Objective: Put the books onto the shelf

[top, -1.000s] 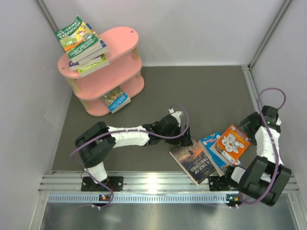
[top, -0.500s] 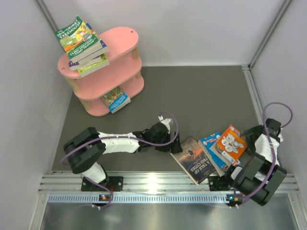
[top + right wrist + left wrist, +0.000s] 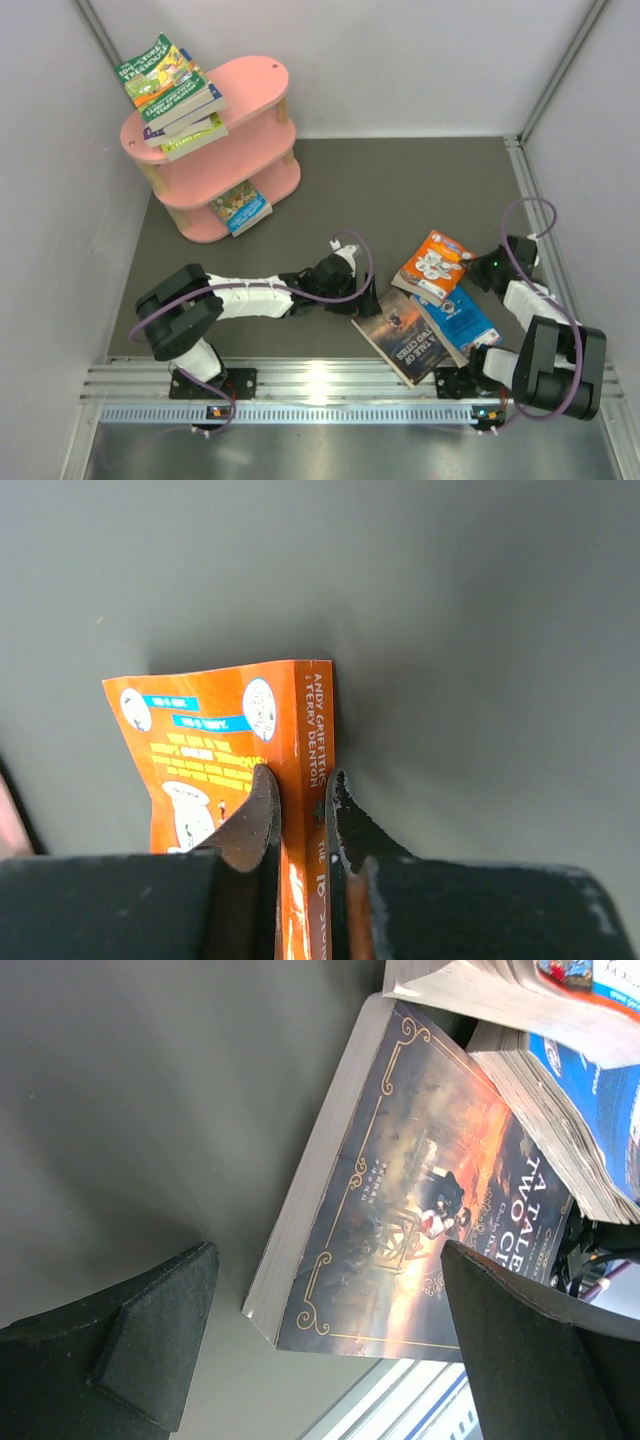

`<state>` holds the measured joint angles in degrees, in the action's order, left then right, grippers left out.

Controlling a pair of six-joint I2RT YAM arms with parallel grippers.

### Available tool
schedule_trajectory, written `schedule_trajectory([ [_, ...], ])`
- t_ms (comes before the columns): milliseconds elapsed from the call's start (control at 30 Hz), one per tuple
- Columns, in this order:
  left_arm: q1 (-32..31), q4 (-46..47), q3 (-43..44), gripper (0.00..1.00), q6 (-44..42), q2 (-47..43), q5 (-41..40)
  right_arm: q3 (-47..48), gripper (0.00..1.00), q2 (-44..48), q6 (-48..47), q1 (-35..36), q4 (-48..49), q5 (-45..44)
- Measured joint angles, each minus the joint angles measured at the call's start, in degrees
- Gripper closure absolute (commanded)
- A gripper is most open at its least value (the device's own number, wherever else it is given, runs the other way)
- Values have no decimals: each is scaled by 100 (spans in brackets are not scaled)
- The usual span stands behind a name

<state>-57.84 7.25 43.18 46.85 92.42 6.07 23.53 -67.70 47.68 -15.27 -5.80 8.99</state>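
Observation:
My right gripper [image 3: 300, 800] is shut on the spine of an orange book [image 3: 215, 740]. In the top view that orange book [image 3: 432, 262] hangs tilted over the blue book [image 3: 458, 320], with the right gripper [image 3: 472, 268] at its right edge. A dark brownish book [image 3: 403, 335] lies flat beside the blue one, near the front edge. My left gripper [image 3: 357, 300] is open at that book's left corner. In the left wrist view the dark book [image 3: 420, 1190] lies between the spread fingers [image 3: 135, 1345], untouched. The pink shelf [image 3: 250, 100] stands at the back left with several books [image 3: 165, 85] stacked on top.
One more book [image 3: 240, 208] lies on the shelf's lowest tier. Grey walls close in the mat on the left, back and right. A metal rail [image 3: 330, 385] runs along the front edge, just in front of the dark book.
The right gripper closed on the orange book's spine and carried it up and left off the blue book. The left arm came down toward the dark book, then held still.

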Motion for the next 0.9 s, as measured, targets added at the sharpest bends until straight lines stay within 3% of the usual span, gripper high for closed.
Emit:
schedule_trajectory([
  [200,-2,-22,13,1,0,0,-175,-216,100,20,157,245,520,251],
  [433,-2,-289,138,1,175,-11,-557,-452,100,800,490,975,133,299],
  [600,-63,-1060,299,1,170,-396,-1012,-522,100,1311,1104,2111,-262,-74],
  [900,-81,-2391,656,1,-459,-1196,-2236,-461,100,1707,3093,5178,-960,-1429],
])
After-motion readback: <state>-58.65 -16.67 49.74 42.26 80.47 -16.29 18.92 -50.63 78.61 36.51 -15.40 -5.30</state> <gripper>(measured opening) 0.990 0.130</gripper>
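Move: The orange book is already pinched by the right fingers at its spine, its middle about 8 cm left of them and 1 cm back. The left gripper it is taken towards is some 25 cm left of the right hand and 9 cm back. Tale of Two Cities lies about 16 cm left of the right hand and 18 cm back; the blue book is 15 cm back, 2 cm left. From the left hand, the orange book is roughly 17 cm right, 9 cm ahead and slightly below. The orange book goes leftward with the right hand, which keeps its pinch on the spine edge and sweeps it about 19 cm left, easing back some 8 cm, over the far end of Tale of Two Cities to the left gripper, turning counter-clockwise about 20 degrees. The left hand, still wide open, backs off left and rises about 5 cm, edging forward and tilting, as the book arrives. ##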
